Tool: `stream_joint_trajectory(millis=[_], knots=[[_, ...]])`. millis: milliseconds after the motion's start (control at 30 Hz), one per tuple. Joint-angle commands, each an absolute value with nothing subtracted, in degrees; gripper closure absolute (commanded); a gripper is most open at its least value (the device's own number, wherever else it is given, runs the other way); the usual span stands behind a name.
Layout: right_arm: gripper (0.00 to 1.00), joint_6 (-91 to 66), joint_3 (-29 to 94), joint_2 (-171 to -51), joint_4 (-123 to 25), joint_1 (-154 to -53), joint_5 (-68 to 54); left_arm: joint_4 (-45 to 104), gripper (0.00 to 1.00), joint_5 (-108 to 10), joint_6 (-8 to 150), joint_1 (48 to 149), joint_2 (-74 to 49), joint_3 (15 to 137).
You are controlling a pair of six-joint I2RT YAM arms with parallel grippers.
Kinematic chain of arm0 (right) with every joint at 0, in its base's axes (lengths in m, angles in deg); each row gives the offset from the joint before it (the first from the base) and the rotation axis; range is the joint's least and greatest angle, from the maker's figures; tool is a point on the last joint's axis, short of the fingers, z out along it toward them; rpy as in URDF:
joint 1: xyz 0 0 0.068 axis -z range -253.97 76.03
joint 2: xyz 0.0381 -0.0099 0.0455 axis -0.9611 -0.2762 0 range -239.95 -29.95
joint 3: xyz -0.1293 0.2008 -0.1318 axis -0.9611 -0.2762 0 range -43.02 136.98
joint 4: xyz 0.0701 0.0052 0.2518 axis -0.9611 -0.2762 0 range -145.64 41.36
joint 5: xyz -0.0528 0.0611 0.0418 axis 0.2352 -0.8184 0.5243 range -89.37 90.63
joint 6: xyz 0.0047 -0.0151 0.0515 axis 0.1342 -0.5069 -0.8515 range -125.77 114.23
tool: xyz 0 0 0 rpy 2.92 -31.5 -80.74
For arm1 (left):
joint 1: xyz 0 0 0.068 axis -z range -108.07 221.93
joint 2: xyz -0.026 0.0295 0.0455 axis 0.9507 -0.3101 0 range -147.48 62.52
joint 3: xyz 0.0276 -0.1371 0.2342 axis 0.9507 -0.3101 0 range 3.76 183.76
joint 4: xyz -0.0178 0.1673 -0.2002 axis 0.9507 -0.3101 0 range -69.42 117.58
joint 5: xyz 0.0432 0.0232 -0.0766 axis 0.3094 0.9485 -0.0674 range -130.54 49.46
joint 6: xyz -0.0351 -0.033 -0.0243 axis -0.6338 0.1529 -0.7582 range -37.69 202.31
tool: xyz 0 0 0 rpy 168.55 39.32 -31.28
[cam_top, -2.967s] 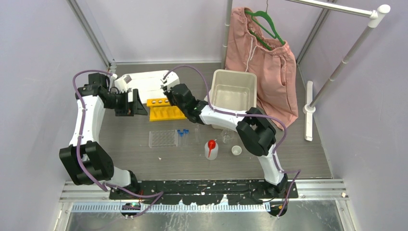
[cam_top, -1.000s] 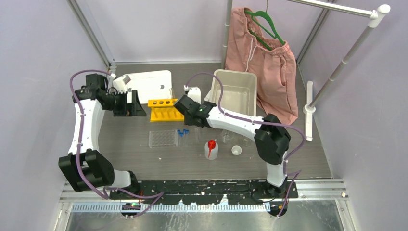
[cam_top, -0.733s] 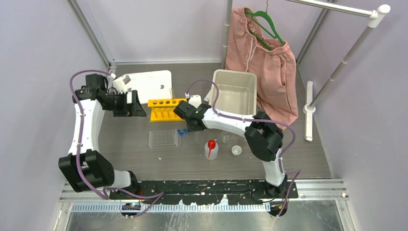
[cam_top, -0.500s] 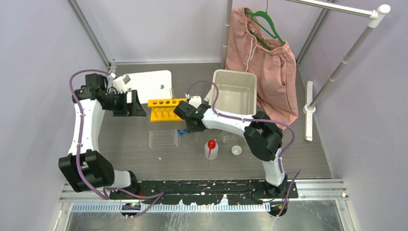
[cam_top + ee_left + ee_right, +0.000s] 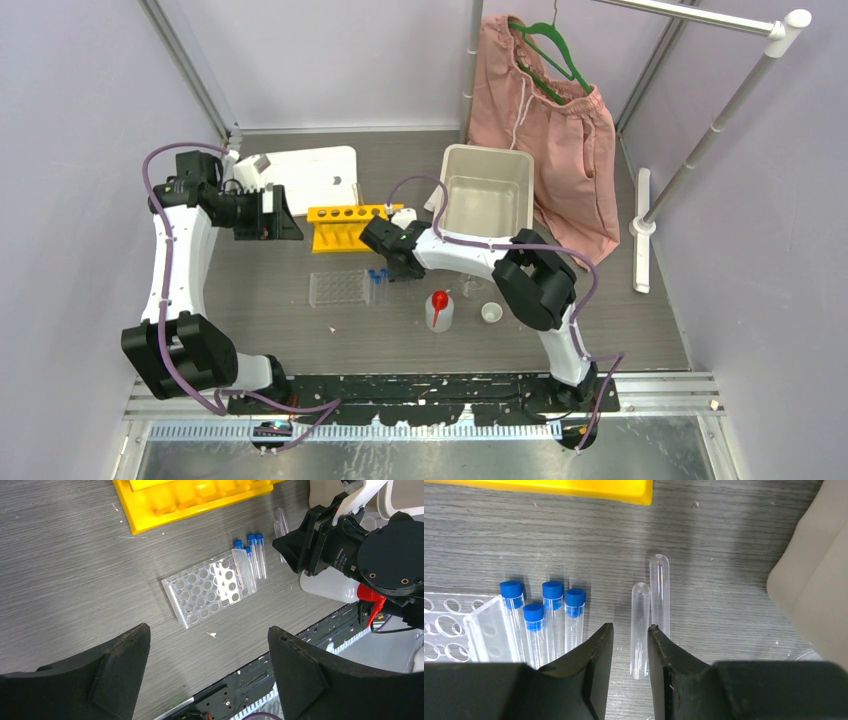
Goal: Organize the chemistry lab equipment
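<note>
My right gripper (image 5: 630,631) is low over the table, jaws a little apart, straddling a clear uncapped tube (image 5: 640,630) that lies flat. There is a gap on the tube's left side. A second clear tube (image 5: 660,592) lies beside it. Several blue-capped tubes (image 5: 544,615) lie against the clear grid rack (image 5: 454,635). The yellow tube rack (image 5: 345,228) stands behind them. The red-spouted squeeze bottle (image 5: 439,310), tiny white cup (image 5: 491,313) and small glassware (image 5: 470,288) stand to the right. My left gripper (image 5: 207,632) hangs wide open and empty, high at the back left (image 5: 275,222).
A white bin (image 5: 487,195) stands just behind my right arm. A flat white board (image 5: 305,170) lies at the back left. Pink shorts (image 5: 545,130) hang from a green hanger on a rail at the back right.
My right gripper has come forward from beside the yellow rack and down over the clear tubes. The left arm has not moved.
</note>
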State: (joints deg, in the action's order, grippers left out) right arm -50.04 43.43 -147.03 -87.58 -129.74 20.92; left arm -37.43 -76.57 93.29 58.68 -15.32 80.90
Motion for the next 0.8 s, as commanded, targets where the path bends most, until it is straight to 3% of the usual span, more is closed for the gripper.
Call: stream_joint_trajectory(millis=[0,300,400,600,767], knots=[[0.63,-51.4,43.7,-147.4,-86.2,-129.9,20.6,-37.8,0.13,-77.9,94.0,58.6,-13.3,83.1],[0.65,-51.2,44.5,-149.5,-85.0,-129.9,19.3,-38.2,0.13,-77.7,94.2,58.6,-12.8,83.1],[0.72,-50.8,45.5,-150.1,-85.0,-129.7,19.2,-38.3,0.13,-77.7,94.1,58.6,-12.6,83.1],[0.97,-49.4,49.2,-148.4,-86.1,-129.3,19.8,-38.5,0.13,-78.3,93.8,58.6,-12.3,83.2],[0.99,-47.7,50.2,-141.3,-83.3,-129.5,20.7,-41.4,0.14,-82.7,96.7,58.7,-12.1,84.1]])
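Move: Just under the right hand, a centimetre or two down and between its open fingers, lies the left-hand one of two uncapped test tubes. The other uncapped tube lies about 1 cm to the right and 2 cm farther out. The capped tubes lie some 5 cm left, level with the hand; the well plate is about 11 cm left, also level, and the yellow rack about 12 cm ahead and 9 cm left. From the left hand, the aimed-at tube is roughly 22 cm right, 1 cm back and 20 cm below. Sinking a last centimetre or so over the near uncapped tube, the right hand closes its partly open fingers and pinches the tube across its middle. As they shut, it drifts left towards the capped tubes, about 2 cm in all, then turns upward, rising some 1.5 cm from its lowest point while easing about 1 cm forward. ##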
